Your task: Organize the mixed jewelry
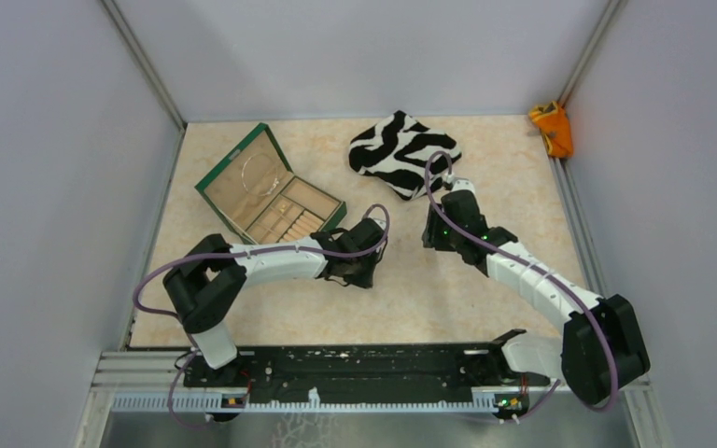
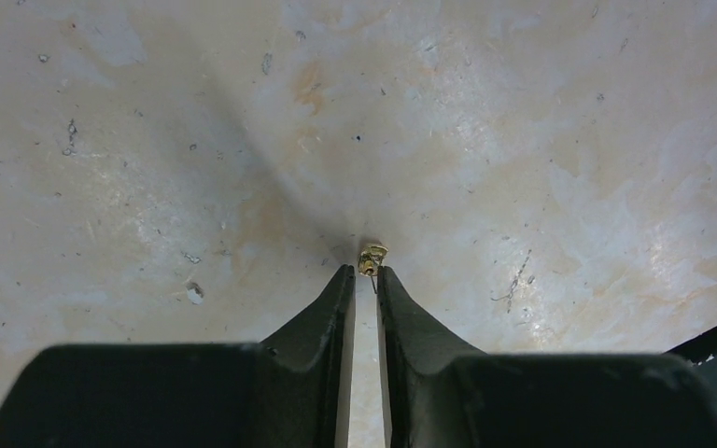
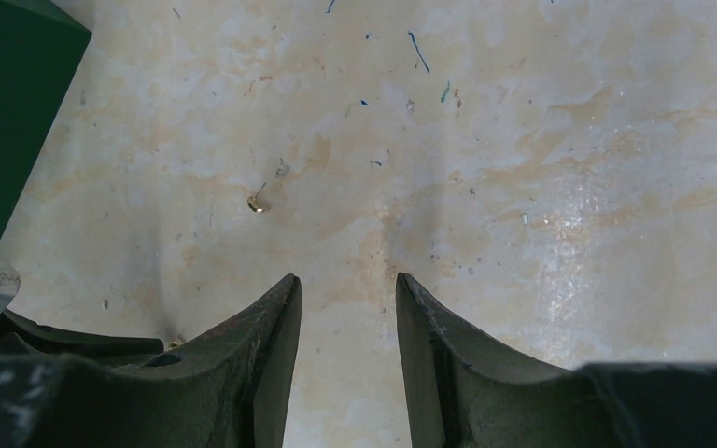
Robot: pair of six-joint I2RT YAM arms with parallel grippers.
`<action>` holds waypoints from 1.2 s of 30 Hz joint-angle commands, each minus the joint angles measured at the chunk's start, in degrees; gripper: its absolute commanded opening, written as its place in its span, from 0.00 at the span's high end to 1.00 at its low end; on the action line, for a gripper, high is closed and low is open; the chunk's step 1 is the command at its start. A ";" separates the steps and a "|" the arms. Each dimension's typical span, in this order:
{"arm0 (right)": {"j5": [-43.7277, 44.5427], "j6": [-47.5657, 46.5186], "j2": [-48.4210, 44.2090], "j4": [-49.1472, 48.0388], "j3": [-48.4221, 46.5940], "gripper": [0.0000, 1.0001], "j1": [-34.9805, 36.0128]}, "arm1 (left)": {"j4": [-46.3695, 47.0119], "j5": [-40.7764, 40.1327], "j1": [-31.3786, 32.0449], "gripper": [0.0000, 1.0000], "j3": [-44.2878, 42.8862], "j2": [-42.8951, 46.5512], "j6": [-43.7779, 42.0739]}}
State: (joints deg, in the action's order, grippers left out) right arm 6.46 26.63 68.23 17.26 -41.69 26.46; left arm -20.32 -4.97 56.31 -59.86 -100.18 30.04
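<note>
A tiny gold stud point(image 2: 372, 257) lies on the marbled tabletop right at the tips of my left gripper point(image 2: 364, 271). The jaws stand narrowly apart with the stud's thin post in the slit between them, close to the right finger point(image 2: 411, 317). In the top view the left gripper point(image 1: 353, 273) points down at the table just in front of the box. My right gripper point(image 3: 347, 277) hovers open over bare table, nothing between its fingers. A second gold stud point(image 3: 257, 205) lies ahead and left of it. A thin silvery hoop point(image 1: 254, 171) rests in the box lid.
The dark green jewelry box point(image 1: 207, 189) with tan compartments lies open at the back left; its corner point(image 3: 9, 103) shows in the right wrist view. A zebra-striped cloth point(image 1: 401, 154) lies at the back centre. An orange object point(image 1: 551, 128) sits in the far right corner.
</note>
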 commanded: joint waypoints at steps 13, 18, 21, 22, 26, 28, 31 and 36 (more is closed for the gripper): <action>-0.13 0.15 -0.08 -2.36 -2.08 0.58 -0.18 | -1.27 -0.83 0.07 1.00 -2.81 0.54 0.14; -0.13 0.13 -0.28 -2.41 -2.16 0.58 -0.20 | -6.19 -6.71 -0.02 1.00 -5.75 3.52 -2.44; -0.09 0.14 -0.29 -2.42 -2.17 0.58 -0.18 | -9.87 -10.86 -0.86 1.00 -8.69 5.49 -4.53; -0.13 0.08 -0.30 -2.45 -2.17 0.58 -0.18 | -10.78 -11.42 -1.68 1.00 -9.64 6.16 -5.16; -0.22 0.04 -0.10 -2.72 -2.24 0.58 -0.18 | -13.33 -10.55 -7.18 1.00 -11.24 8.86 -6.84; -0.09 0.01 -0.15 -2.69 -2.25 0.58 -0.18 | -13.56 -9.13 -11.91 1.00 -10.93 10.47 -7.52; 0.00 0.03 -0.16 -2.73 -2.33 0.58 -0.21 | -13.73 -9.21 -17.59 1.00 -10.55 12.72 -8.61; 0.04 -0.05 0.04 -2.79 -2.34 0.58 -0.18 | -15.63 -11.21 -25.69 1.00 -10.79 13.65 -9.28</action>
State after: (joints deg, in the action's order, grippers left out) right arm 6.20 26.63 68.38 17.15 -41.69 26.46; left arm -32.77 -14.74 34.48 -69.82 -87.92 22.44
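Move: The small gold earring to be taken lies right between the left fingertips, within a centimetre of the hand point and a touch below it. The open jewelry box's tray is centred about 13 cm ahead and 16 cm to the left of this hand, roughly level in height; another gold earring lies on the table some 9 cm ahead and 5 cm to the right. From the right hand, the earring to be taken is about 13 cm left, 8 cm back and 9 cm below. Staying in place at first, the left hand shuts its slightly open fingers and pinches the gold earring. It then lifts nearly straight up and, still rising, sweeps forward and left towards the jewelry box, about 13 cm each way and some 12 cm up, the fingers tipping forward and the hand turning roughly 20 degrees counter-clockwise, grip kept shut. ##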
